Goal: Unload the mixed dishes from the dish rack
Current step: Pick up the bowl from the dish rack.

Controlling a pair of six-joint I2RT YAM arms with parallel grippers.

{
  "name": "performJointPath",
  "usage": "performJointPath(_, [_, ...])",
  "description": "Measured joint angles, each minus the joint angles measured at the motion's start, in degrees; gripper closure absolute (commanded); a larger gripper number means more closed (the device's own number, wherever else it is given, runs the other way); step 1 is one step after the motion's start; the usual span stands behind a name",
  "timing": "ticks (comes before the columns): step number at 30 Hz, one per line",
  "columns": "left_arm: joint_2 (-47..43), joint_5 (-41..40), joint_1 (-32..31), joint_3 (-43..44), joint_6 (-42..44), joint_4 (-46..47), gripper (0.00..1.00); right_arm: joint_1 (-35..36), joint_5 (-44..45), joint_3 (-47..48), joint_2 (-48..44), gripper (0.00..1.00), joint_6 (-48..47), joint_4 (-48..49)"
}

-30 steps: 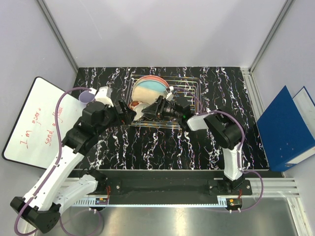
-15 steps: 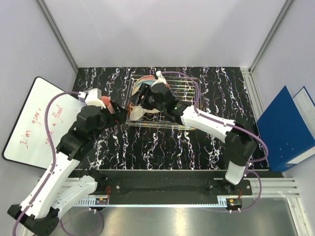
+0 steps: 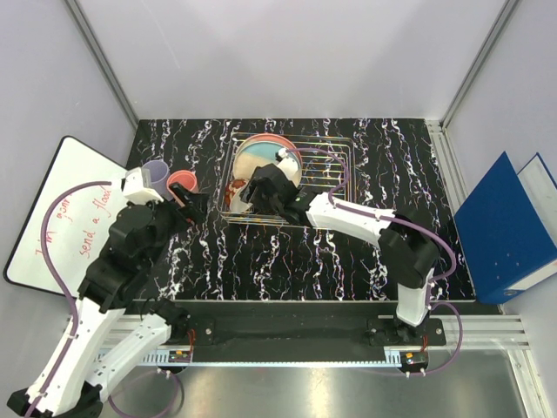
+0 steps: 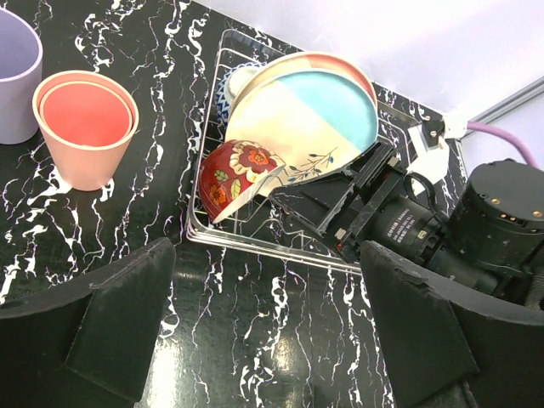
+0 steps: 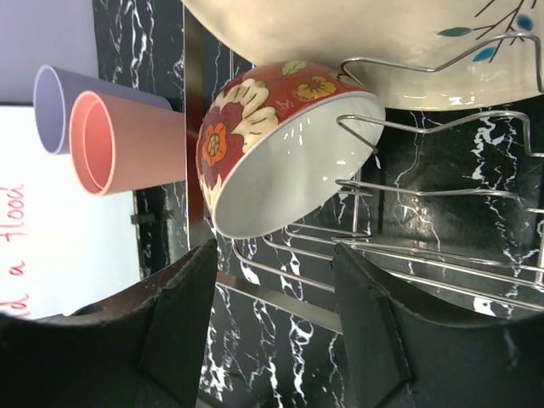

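Observation:
The dish rack [image 3: 329, 162] holds two big plates [image 3: 265, 157] leaning together. The cream/blue plate [image 4: 310, 119] is in front, with a pink rim behind it. A red flowered bowl [image 4: 234, 174] is tipped on its side at the rack's left end, and a blue-white bowl [image 4: 228, 85] sits behind it. A pink cup [image 4: 85, 127] and a lavender cup [image 4: 13, 85] stand on the table left of the rack. My right gripper [image 5: 272, 297] is open just short of the red bowl [image 5: 272, 144], over the rack's front rail [image 5: 442, 255]. My left gripper [image 4: 268, 323] is open over the table just left of the rack.
A whiteboard [image 3: 52, 218] with red writing lies off the table's left side. A blue binder [image 3: 505, 226] leans at the right. The right arm's wrist [image 4: 408, 225] crosses the rack's front right part. Black marbled table [image 3: 287, 261] stretches in front of the rack.
My left arm pulled back from the rack toward the left, uncovering the pink cup. My right gripper stayed by the red bowl at the rack's left end and turned.

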Motion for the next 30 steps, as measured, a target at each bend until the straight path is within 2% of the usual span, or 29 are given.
performJointPath(12, [-3.04, -0.17, -0.04, -1.9, -1.07, -2.1, 0.07, 0.02, 0.76, 0.87, 4.83, 0.38, 3.82, 7.39])
performJointPath(21, [-3.82, -0.48, -0.04, -2.6, -1.11, -2.16, 0.07, 0.02, 0.79, 2.36, 8.57, 0.55, 5.27, 13.29])
performJointPath(22, [-3.82, -0.48, -0.04, -2.69, -1.22, -2.21, 0.07, 0.02, 0.81, 2.58, 8.74, 0.63, 5.29, 13.66])
performJointPath(25, [-3.89, -0.48, -0.04, -3.08, -1.31, -2.19, 0.07, 0.02, 0.96, 3.63, 9.35, 0.77, 5.38, 14.51])
performJointPath(28, [-3.91, -0.48, -0.04, -3.5, -1.36, -2.19, 0.07, 0.02, 0.96, 4.44, 10.14, 0.98, 6.08, 14.53])
performJointPath(30, [-3.91, -0.48, -0.04, -3.65, -1.38, -2.25, 0.07, 0.11, 0.52, 4.74, 10.51, 1.0, 7.15, 15.47])
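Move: The bowl leans in the dish rack about 3 cm ahead of the right hand, some 4 cm to its left and roughly 4 cm below. The plates stand about 9 cm ahead of that hand and 4 cm to its right, slightly lower. On the counter, the pink cups are some 5 cm ahead, 20 cm left and 5 cm lower. From the left hand the bowl lies around 15 cm ahead, 10 cm right and 19 cm below. Left and forward goes the right hand, some 6 to 7 cm in all and nearly level, dipping slightly on the way, its left side rolling up about 10 degrees. The half-open fingers reach the bowl's rim at its left end and close almost shut, pinching the wall. The empty left hand, fingers open, eases down and back a couple of centimetres. ##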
